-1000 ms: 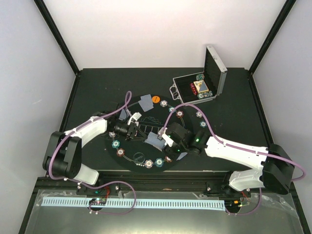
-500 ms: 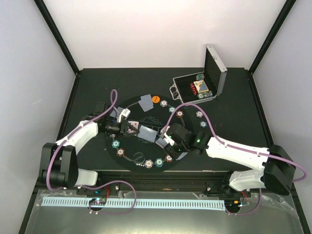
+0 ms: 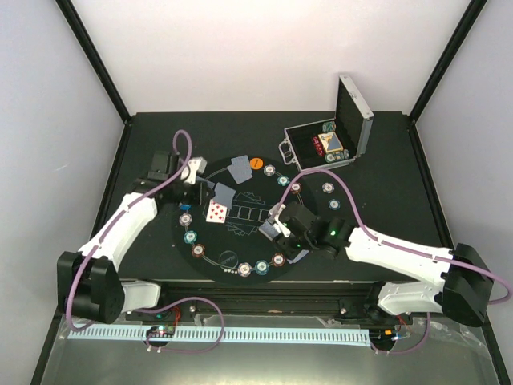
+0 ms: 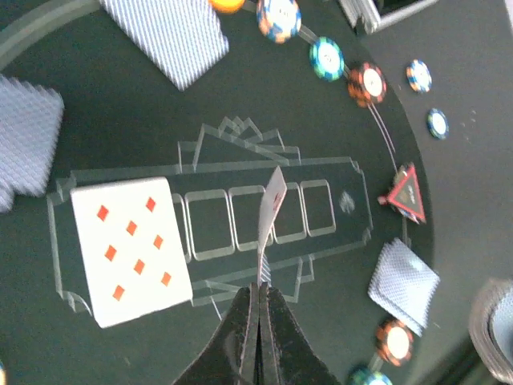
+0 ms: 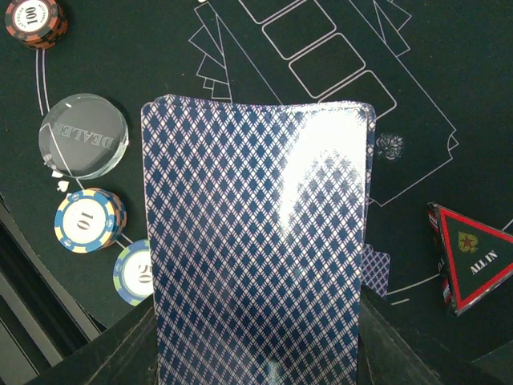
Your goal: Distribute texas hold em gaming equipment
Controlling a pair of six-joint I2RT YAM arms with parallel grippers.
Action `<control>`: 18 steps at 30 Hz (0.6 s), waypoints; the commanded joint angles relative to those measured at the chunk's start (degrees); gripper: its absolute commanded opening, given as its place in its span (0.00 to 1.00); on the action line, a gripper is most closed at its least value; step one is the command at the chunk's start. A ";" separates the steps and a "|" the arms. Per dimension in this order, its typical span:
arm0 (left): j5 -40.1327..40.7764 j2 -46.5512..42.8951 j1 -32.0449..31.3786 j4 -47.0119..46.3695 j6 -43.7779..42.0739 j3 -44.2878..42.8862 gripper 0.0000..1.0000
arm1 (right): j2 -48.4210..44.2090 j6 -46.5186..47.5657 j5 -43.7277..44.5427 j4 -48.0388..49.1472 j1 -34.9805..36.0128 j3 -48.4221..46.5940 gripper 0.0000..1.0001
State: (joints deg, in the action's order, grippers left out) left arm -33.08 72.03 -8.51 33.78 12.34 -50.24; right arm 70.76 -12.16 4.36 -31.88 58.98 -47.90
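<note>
My left gripper [image 4: 260, 290] is shut on one grey-blue-backed playing card [image 4: 271, 210], which I see edge-on above the mat's printed boxes. In the top view the left gripper [image 3: 208, 187] hangs over the mat's upper left. A face-up diamonds card [image 4: 128, 249] lies in the leftmost box. My right gripper [image 5: 256, 341] is shut on the deck of cards [image 5: 256, 233], held backs up over the mat's lower right [image 3: 278, 228]. Face-down cards [image 4: 168, 32], an orange disc [image 3: 256, 163], poker chips [image 4: 327, 58] and the red triangle marker [image 5: 474, 257] lie around the mat.
The round black mat [image 3: 240, 241] fills the table's middle. The open silver case [image 3: 329, 144] with more chips stands at the back right. A clear dealer button [image 5: 82, 135] and chips [image 5: 88, 218] lie near the deck. The right arm's cable arcs over the mat's right side.
My left gripper has carried its card from beside the deck up and left across the mat, and the face-up diamonds card now shows. The right gripper with the deck barely moved.
</note>
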 commanded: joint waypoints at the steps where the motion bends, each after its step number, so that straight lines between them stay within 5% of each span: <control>1: 20.40 3.52 -5.57 0.23 -11.29 -8.88 0.01 | -1.40 -0.38 0.96 2.19 -0.47 0.52 0.55; 8: 37.50 9.32 -10.27 -10.30 -33.57 -9.53 0.01 | -2.80 -0.47 0.75 2.89 -0.53 1.09 0.55; 18: 32.75 11.64 -12.50 -26.06 -51.80 -0.51 0.01 | -3.63 -0.48 0.84 3.08 -0.54 1.32 0.55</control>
State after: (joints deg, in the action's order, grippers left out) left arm -1.15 81.97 -19.40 15.62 -30.09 -52.03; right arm 68.27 -12.34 4.38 -30.81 58.74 -47.11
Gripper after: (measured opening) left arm 0.019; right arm 0.552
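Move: The left hand, pinching a playing card, has the first empty card box on the mat about 3 cm ahead, 6 cm to its right and some 14 cm below. The face-up eight of diamonds lies about 4 cm ahead and 1 cm right; the small-blind pair is 12 cm ahead, 6 cm left, and the big-blind pair 19 cm ahead, 8 cm right. From the right hand the box is about 13 cm ahead, 14 cm left. Forward about 8 cm goes the left hand, past the eight of diamonds and towards the two face-down pairs, first rising a couple of centimetres, then easing off forward and sinking about 4.5 cm. The wrist rolls some 60 degrees, left side rising, so that the fingers swing from pointing down to the right to pointing mainly forward and down; they keep their pinch on the card. ##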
